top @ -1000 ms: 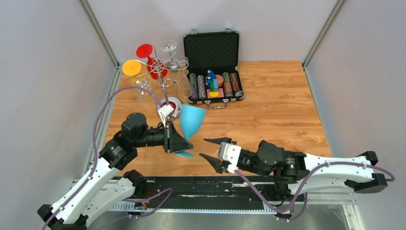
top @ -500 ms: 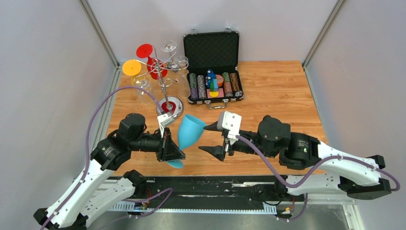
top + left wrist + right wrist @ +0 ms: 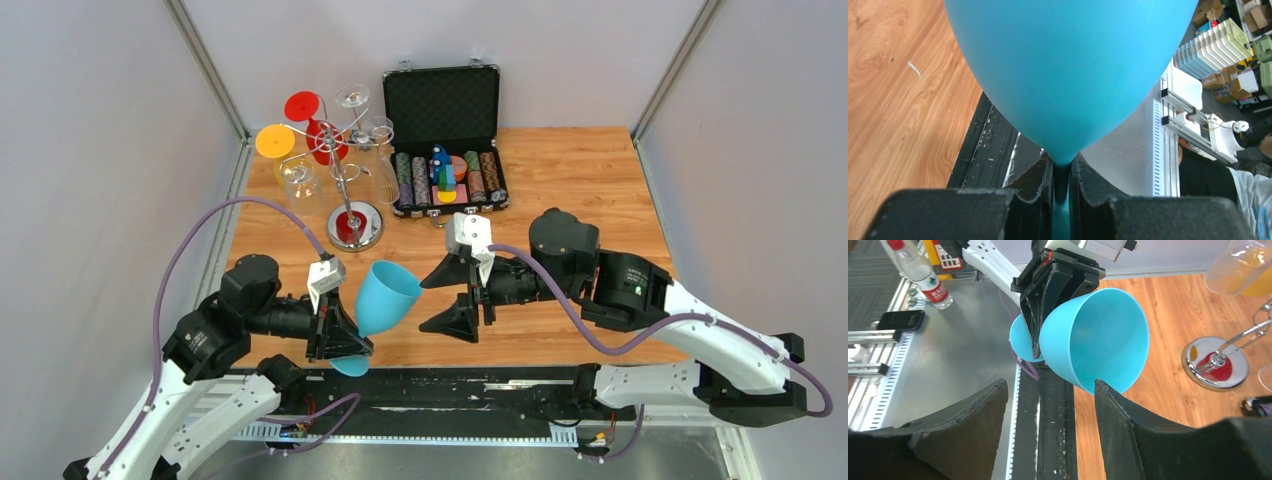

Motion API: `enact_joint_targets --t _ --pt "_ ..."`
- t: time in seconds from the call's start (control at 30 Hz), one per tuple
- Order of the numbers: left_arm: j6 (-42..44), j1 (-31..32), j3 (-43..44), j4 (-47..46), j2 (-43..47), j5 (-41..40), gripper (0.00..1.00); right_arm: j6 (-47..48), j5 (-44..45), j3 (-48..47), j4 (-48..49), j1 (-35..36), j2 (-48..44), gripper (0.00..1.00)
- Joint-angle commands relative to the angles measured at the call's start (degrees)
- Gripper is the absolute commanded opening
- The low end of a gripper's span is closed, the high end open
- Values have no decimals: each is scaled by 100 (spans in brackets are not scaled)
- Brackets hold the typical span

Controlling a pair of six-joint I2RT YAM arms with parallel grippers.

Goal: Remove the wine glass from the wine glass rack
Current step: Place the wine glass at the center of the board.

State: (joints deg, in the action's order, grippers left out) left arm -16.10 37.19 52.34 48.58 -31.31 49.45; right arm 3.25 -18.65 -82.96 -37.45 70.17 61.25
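Observation:
A blue wine glass [image 3: 385, 297] is tilted over the table's near edge, its mouth pointing right and away. My left gripper [image 3: 350, 338] is shut on its stem, just under the bowl [image 3: 1068, 75], with the fingers [image 3: 1035, 185] pressed against either side. The foot sticks out below the gripper. My right gripper [image 3: 424, 305] stands open to the right of the glass, facing the bowl's mouth [image 3: 1098, 335]. It touches nothing, and one finger [image 3: 1128, 425] lies just beneath the rim. The chrome wine glass rack [image 3: 355, 225] stands at the back left, well away from the blue glass.
On the rack hang a red glass [image 3: 318, 125], a yellow-footed glass [image 3: 275, 141] and clear glasses [image 3: 300, 180]. An open black chip case [image 3: 442, 130] sits right of the rack. A black rail [image 3: 450, 385] runs along the near edge.
My left arm has drawn the blue glass back from the rack's base to the near table edge. The right gripper has swung in toward the glass's mouth, and its jaws have spread wider.

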Motion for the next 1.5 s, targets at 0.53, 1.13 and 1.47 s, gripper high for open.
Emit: enact_joint_targets --t 0.53,1.13,1.47 --pt "133 252 53 -201 255 302 0 -59 -1949 -969 -52 -175 969 57" --pt "121 271 69 -245 265 197 9 -141 -2471 -1063 -84 -197 1314 0" --pt "192 271 145 -75 301 -367 84 -6 -2149 -448 -141 -277 898 0"
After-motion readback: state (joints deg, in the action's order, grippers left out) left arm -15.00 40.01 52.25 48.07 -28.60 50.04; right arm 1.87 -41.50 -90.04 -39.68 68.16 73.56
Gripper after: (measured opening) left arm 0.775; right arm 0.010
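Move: Between the two hands, the wine glass leans mouth-up towards the right hand, its middle about 5 cm left, 1 cm back and some 6 cm below that hand's open fingers. The rack stands roughly 30 cm ahead and 16 cm left of the right hand, the chip case about 42 cm ahead and 5 cm right. From the left hand, already holding the stem, the glass's middle lies some 2 cm ahead, 3 cm right and 5 cm above. Reaching left and back by about 5 cm, the right hand turns some 20 degrees counter-clockwise, closes its fingers and pinches the near rim of the bowl. The left hand draws the stem back about 2 cm as it arrives, then opens wide and lets go, easing a little forward again while the right keeps its grip and sinks slightly. ##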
